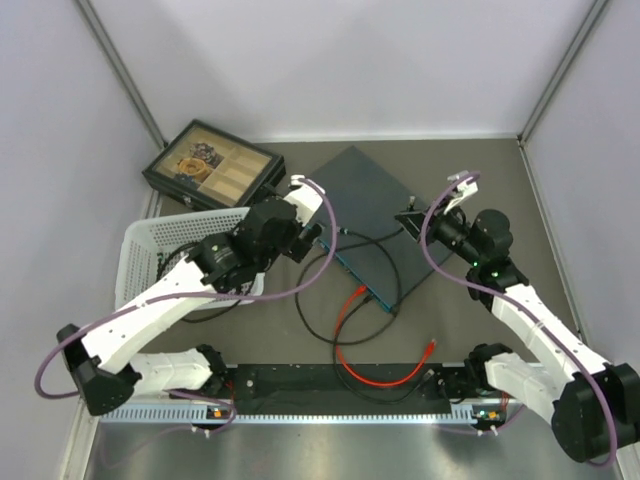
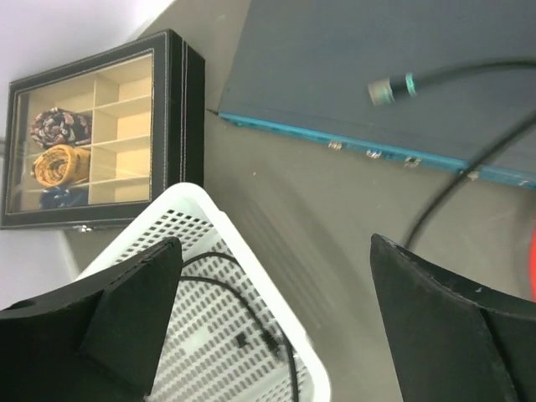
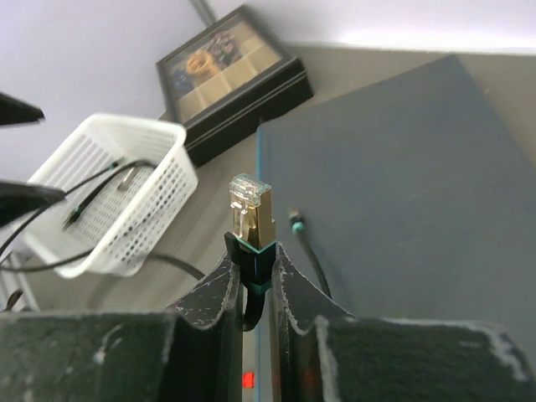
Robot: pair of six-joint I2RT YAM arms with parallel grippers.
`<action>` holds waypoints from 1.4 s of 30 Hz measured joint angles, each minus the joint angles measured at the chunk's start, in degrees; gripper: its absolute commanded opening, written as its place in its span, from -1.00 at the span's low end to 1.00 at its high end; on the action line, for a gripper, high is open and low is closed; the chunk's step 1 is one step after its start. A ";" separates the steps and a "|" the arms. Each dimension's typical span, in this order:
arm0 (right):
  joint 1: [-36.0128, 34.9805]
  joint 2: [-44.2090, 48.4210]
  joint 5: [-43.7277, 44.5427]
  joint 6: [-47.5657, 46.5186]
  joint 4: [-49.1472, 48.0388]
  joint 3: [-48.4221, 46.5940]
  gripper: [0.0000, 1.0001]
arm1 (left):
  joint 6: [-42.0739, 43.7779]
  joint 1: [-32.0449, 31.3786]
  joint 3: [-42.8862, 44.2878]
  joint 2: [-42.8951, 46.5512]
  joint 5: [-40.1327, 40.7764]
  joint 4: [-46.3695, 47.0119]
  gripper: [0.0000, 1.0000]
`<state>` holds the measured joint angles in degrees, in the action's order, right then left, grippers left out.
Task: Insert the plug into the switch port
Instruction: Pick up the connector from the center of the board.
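Note:
The switch (image 1: 362,205) is a flat dark blue-grey box lying at an angle mid-table, its teal port edge (image 1: 355,272) facing the left arm. In the right wrist view my right gripper (image 3: 255,251) is shut on the plug (image 3: 251,209), a clear and gold connector with a black boot, held upright above the switch (image 3: 402,167) near its teal edge (image 3: 260,167). My left gripper (image 2: 276,276) is open and holds nothing. It hovers over the basket rim and the bare table, short of the port edge (image 2: 368,149). A loose black cable end (image 2: 389,90) lies on the switch top.
A white perforated basket (image 1: 150,255) with black cables stands left of the switch. A black compartmented tray box (image 1: 210,165) sits at the back left. Black cable loops and a red cable (image 1: 375,378) lie between the switch and the arm bases.

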<state>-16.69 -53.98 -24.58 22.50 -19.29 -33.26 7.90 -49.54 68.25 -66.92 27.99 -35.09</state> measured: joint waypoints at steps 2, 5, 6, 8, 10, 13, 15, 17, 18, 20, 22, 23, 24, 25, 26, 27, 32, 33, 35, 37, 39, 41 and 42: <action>0.00 -0.83 -1.44 0.02 -0.04 0.09 -1.00 | -1.88 0.00 0.00 2.14 -0.35 -0.31 0.96; 0.00 -2.03 -3.34 0.15 -1.22 1.05 -1.00 | -4.13 0.00 0.00 5.79 -2.03 -0.44 0.93; 0.00 -2.43 -3.98 0.26 -1.60 1.42 -1.00 | -4.81 0.00 0.00 7.17 -3.02 -0.15 0.92; -0.11 -3.21 -5.01 0.90 -3.08 2.16 -1.00 | -5.60 0.00 -0.52 9.90 -5.31 1.62 0.92; -0.59 -4.35 -6.12 1.70 -5.22 3.02 -1.00 | -6.47 0.00 -2.03 12.11 -8.28 5.03 0.91; -1.99 -5.92 -7.52 3.15 -8.72 3.87 -1.00 | -8.52 0.00 -7.48 13.88 -13.22 14.01 0.88; -3.17 -6.86 -8.35 4.26 -11.78 4.57 -1.00 | -9.88 0.00 -11.43 13.75 -16.06 19.74 0.86; -4.02 -7.34 -8.68 5.60 -14.08 5.16 -1.00 | -11.10 0.00 -15.47 11.72 -19.65 26.36 0.86; -4.55 -7.56 -8.61 6.45 -15.08 5.40 -1.00 | -11.52 0.00 -17.09 10.12 -21.18 28.94 0.85; -5.01 -7.61 -8.26 8.33 -16.06 5.55 -1.00 | -12.35 0.00 -19.76 6.97 -24.15 34.01 0.81; -5.20 -7.61 -7.69 10.58 -18.03 5.95 -1.00 | -12.63 0.00 -21.68 4.33 -26.29 38.21 0.78; -5.25 -7.61 -7.58 11.54 -18.80 6.19 -1.00 | -12.74 -0.02 -22.60 2.95 -27.41 40.81 0.78; -5.33 -7.61 -7.37 12.70 -19.61 6.47 -1.00 | -12.83 -0.07 -23.30 1.51 -28.55 42.95 0.77; -5.40 -7.61 -7.21 13.79 -20.41 6.80 -1.00 | -13.00 -0.11 -23.80 0.11 -29.51 45.22 0.75; -5.46 -7.61 -6.91 14.80 -21.07 7.08 -1.00 | -13.20 -0.13 -23.91 -1.16 -30.38 47.04 0.72; -5.64 -7.61 -6.56 15.69 -21.46 7.26 -1.00 | -13.51 -0.26 -23.93 -2.62 -31.39 49.27 0.69; -6.54 -7.61 -5.03 18.71 -21.73 7.34 -1.00 | -13.64 -1.99 -23.76 -7.89 -34.69 58.01 0.61; -6.58 -7.54 -4.63 19.06 -21.53 7.34 -1.00 | -13.40 -2.58 -23.58 -8.85 -34.95 58.77 0.56; -6.71 -7.21 -3.48 19.61 -20.90 7.34 -1.00 | -12.63 -3.58 -23.43 -10.45 -35.04 59.71 0.51; -6.91 -6.25 -2.19 19.78 -19.80 7.41 -1.00 | -11.76 -4.52 -23.43 -11.89 -34.73 60.48 0.40; -7.10 -4.92 -0.87 19.82 -19.10 7.45 -1.00 | -10.80 -5.22 -23.43 -13.14 -34.21 61.13 0.27; -7.28 -4.11 -0.33 19.91 -18.69 7.45 -1.00 | -10.14 -5.79 -23.43 -14.16 -33.51 61.59 0.01; -7.39 -3.78 -0.07 20.00 -18.58 7.45 -1.00 | -9.94 -5.95 -23.43 -14.49 -33.24 61.68 -0.12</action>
<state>-24.08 -57.76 -24.64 42.50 -37.87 -25.80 -2.04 -55.48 44.82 -81.41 -5.26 26.59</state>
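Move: The left hand, empty and wide open, goes for the black cable just under the right hand's grip, some 24 cm to its right, about level fore and aft and 6 cm lower. The cable's loose plug lies on the switch roughly 8 cm ahead, 7 cm right and 12 cm below; the red plug about 12 cm back, 12 cm right, 13 cm below. From the right hand, that piece of cable is some 2 cm back, 1 cm left and 5 cm below. Up about 6 cm and slightly back, then rightward in an arc and down, the left hand travels some 19 cm over to just beneath the right gripper, turning clockwise and dipping its left side, about 30 degrees each; its spread fingers come around the hanging cable and begin to close. The right hand, still pinching the connector, brings it about 5 cm left and 3 cm back to meet it, its left side tilting up. ##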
